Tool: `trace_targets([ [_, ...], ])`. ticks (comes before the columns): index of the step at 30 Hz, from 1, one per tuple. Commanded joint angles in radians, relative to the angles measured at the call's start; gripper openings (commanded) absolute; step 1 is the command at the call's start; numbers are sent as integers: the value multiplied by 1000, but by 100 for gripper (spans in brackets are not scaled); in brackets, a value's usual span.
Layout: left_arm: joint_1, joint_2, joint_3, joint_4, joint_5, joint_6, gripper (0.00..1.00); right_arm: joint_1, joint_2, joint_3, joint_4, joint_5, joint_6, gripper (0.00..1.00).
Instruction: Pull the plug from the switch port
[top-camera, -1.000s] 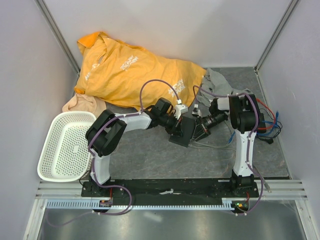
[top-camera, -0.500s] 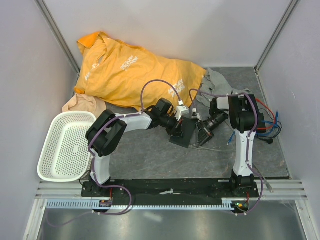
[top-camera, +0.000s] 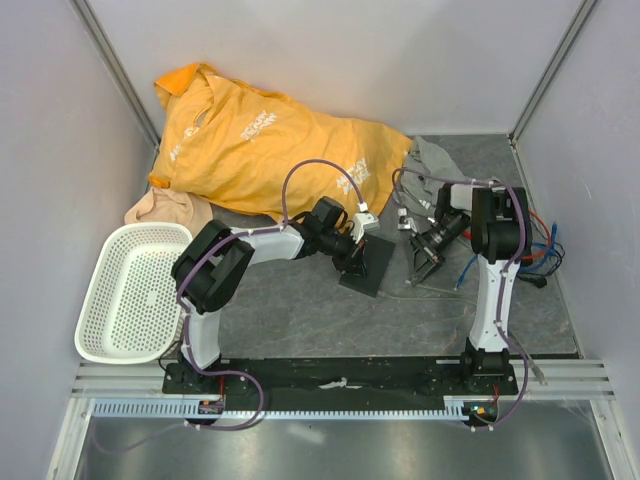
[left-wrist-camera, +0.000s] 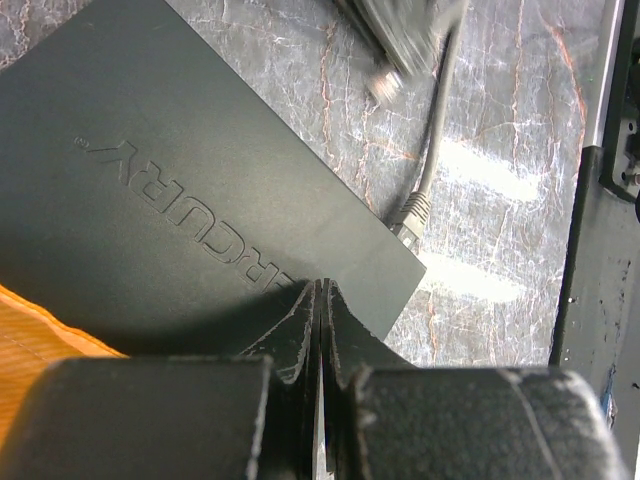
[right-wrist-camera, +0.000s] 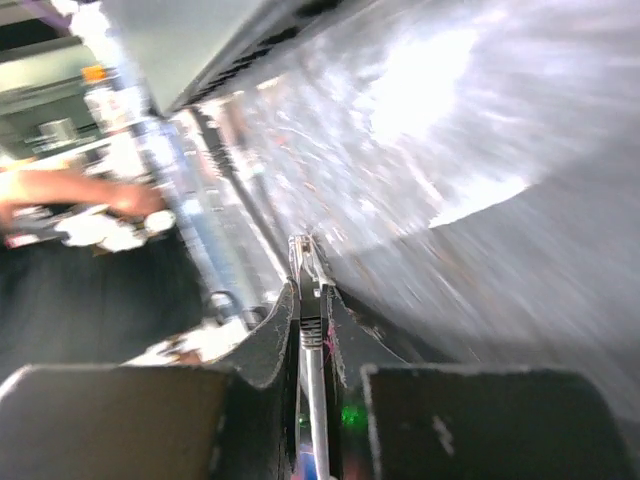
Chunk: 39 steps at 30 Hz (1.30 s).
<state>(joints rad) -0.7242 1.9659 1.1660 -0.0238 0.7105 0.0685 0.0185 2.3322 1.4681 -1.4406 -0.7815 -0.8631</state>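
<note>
The switch (top-camera: 374, 270) is a flat matte-black box lying on the grey mat; its lid (left-wrist-camera: 170, 190) carries raised lettering. My left gripper (top-camera: 354, 260) is shut, and its tips (left-wrist-camera: 320, 288) rest on the lid near a corner. My right gripper (top-camera: 418, 260) hangs to the right of the box, apart from it, shut on the clear plug (right-wrist-camera: 306, 258) of a grey cable. That plug (left-wrist-camera: 384, 87) shows blurred and free of the box. A second grey plug (left-wrist-camera: 408, 212) sits against the box's edge. The switch port itself is hidden.
A yellow shirt (top-camera: 270, 140) lies at the back, a beige cloth (top-camera: 165, 208) to its left and a grey cloth (top-camera: 437, 160) behind the right arm. A white mesh basket (top-camera: 100, 300) stands at the left. Loose cables (top-camera: 540, 250) bunch by the right wall.
My right gripper has drawn away to the right from the switch's edge with the plug in it, opening a gap. The left gripper stays pressed on the switch.
</note>
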Motion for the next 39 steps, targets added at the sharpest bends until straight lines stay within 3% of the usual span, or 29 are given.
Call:
trace_targets([
  [1, -4, 21, 4, -67, -65, 67, 2, -40, -150, 110, -18, 74, -65, 0],
  [10, -4, -13, 9, -80, -57, 48, 2, -74, -348, 426, -4, 30, 42, 0],
  [15, -11, -41, -9, -76, -48, 39, 2, -115, -456, 537, 115, 53, 173, 0],
  [22, -27, -87, -46, -54, -57, 45, 2, -137, -614, 379, 246, 227, 233, 0],
  [31, -37, -114, -83, -22, -62, 56, 2, -212, -600, 141, 393, 482, 374, 0],
  [39, -47, -110, -86, -21, -59, 54, 2, -298, -545, 101, 467, 695, 378, 0],
])
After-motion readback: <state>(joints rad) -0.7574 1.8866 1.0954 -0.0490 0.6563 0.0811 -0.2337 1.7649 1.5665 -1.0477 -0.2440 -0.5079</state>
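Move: My right hand already holds the freed plug; I'm taking it towards the blue-and-red cable bundle, about 30 cm to its right and 8 cm ahead, just below. A blue cable end lies some 10 cm right and 1 cm back, the gray cloth 24 cm ahead and 6 cm right, the switch 10 cm left and 4 cm ahead. From my left hand, the switch's middle is about 3 cm ahead, 3 cm right and 2 cm below. Still pinching the plug, I whip my right hand forward and up away from the switch, some 15 cm out and nearly 25 cm high, then swing right towards the cable bundle while sinking about 12 cm, ending some 17 cm right of where I began. Meanwhile my wrist turns about 65 degrees, bringing the fingers nearly straight down. My left hand keeps its fingers shut close over the switch and shifts back about 2 cm. ##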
